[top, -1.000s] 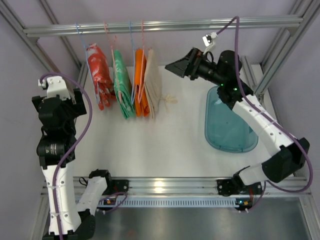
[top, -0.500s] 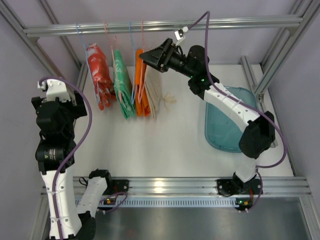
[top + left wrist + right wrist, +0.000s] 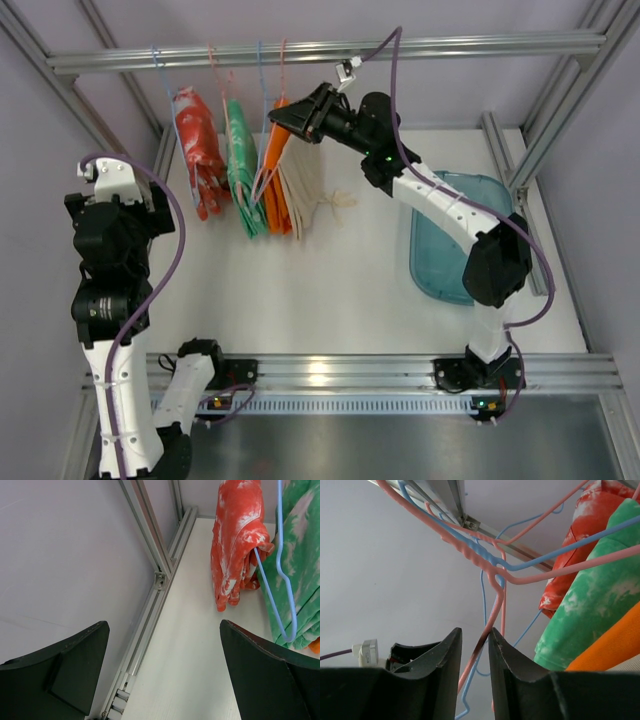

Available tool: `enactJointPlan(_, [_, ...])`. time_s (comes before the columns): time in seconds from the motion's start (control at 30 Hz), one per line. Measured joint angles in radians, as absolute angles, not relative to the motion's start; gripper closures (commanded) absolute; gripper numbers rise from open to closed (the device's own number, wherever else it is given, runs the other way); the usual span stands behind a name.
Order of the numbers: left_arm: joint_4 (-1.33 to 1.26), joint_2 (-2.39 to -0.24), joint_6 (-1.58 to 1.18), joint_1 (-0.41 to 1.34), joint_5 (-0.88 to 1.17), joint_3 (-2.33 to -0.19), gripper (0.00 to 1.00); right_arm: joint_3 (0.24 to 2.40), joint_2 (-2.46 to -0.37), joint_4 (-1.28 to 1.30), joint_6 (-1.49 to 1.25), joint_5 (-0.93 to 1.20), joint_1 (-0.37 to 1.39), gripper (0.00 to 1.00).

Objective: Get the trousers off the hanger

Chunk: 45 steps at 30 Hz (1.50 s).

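Observation:
The orange trousers [image 3: 279,175] and the pale beige trousers [image 3: 305,185] with drawstring ties hang side by side from hangers on the top rail [image 3: 450,45]. My right gripper [image 3: 276,115] reaches up to the hanger necks above them. In the right wrist view its jaws [image 3: 475,632] stand narrowly apart around a pink hanger wire [image 3: 492,610], which touches one finger while a gap shows at the other. An orange corner [image 3: 612,650] shows at the lower right. My left gripper [image 3: 150,200] stays wide open at the left [image 3: 164,630], holding nothing.
A red-and-white garment [image 3: 198,150] and a green-and-white garment [image 3: 240,165] hang left of the trousers on a blue hanger [image 3: 280,580] and others. A teal tray [image 3: 455,240] lies at the right on the white table. Frame posts run along the left edge [image 3: 155,575].
My right arm swung left from above the tray to the hanger necks, and its jaws narrowed around the pink wire. The left arm has not moved.

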<state>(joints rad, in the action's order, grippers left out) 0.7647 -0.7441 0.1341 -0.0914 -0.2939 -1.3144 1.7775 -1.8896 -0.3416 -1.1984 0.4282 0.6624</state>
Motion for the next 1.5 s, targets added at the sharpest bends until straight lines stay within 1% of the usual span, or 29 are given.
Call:
enactJointPlan(0.1, [0.765,-0.744,0.134,-0.091,-0.293,-1.313,0.01,1.780,-1.893,-0.347,-1.202,0.421,0.664,0.76])
enactJointPlan(0.13, [0.765,-0.744,0.134,-0.091,-0.293,-1.312,0.02,1.781,-1.894,-0.347,-1.204,0.419,0.664,0.80])
enactJointPlan(0.27, [0.765,-0.744,0.134,-0.091,-0.292,-1.307,0.01,1.782,-1.896,-0.350,-1.205,0.417,0.664,0.86])
enactJointPlan(0.3, [0.765,-0.744,0.134,-0.091,-0.292,-1.306,0.01,1.782,-1.898,-0.352,-1.205,0.416,0.664,0.89])
enactJointPlan(0.33, [0.765,-0.744,0.133,-0.091,-0.292,-1.306,0.01,1.782,-1.900,-0.355,-1.204,0.415,0.664,0.94])
enactJointPlan(0.4, [0.765,-0.744,0.133,-0.091,-0.292,-1.306,0.01,1.782,-1.901,-0.356,-1.205,0.415,0.664,1.00])
enactJointPlan(0.63, [0.765,-0.746,0.115,-0.091,-0.263,-1.306,0.01,1.775,-1.901,-0.382,-1.196,0.413,0.660,1.00])
enactJointPlan(0.93, [0.767,-0.764,0.075,-0.092,-0.155,-1.309,0.02,1.772,-1.901,-0.386,-1.174,0.428,0.658,1.00])
enactJointPlan(1.13, [0.768,-0.779,0.061,-0.092,-0.113,-1.322,0.03,1.713,-1.881,-0.450,-1.154,0.450,0.640,1.00])
enactJointPlan(1.5, [0.769,-0.796,0.032,-0.092,-0.027,-1.339,0.04,1.696,-1.866,-0.439,-1.095,0.472,0.625,1.00])
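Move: Between the right hand's barely parted fingertips, with no offset worth naming, runs the robot-side shoulder wire of the rightmost pink hanger. Its beige trousers hang about 18 cm below and 4 cm right, with no clear offset forward or back. The orange pair hangs level with those and straight below the hand; the green pair is some 6 cm left at that depth. From the left hand, the gripped wire lies about 14 cm ahead, 26 cm right and 4 cm higher. Closing from about a third open, the right fingers pinch the pink hanger's shoulder wire near its neck, the hand nearly still; then, keeping that grip, it draws the wire about 1.5 cm right and slightly down, the wrist rolling a little. The left hand, still wide open and touching nothing, swings about 5 cm right and 2.5 cm forward towards the hangers, turning some 15 degrees clockwise. ##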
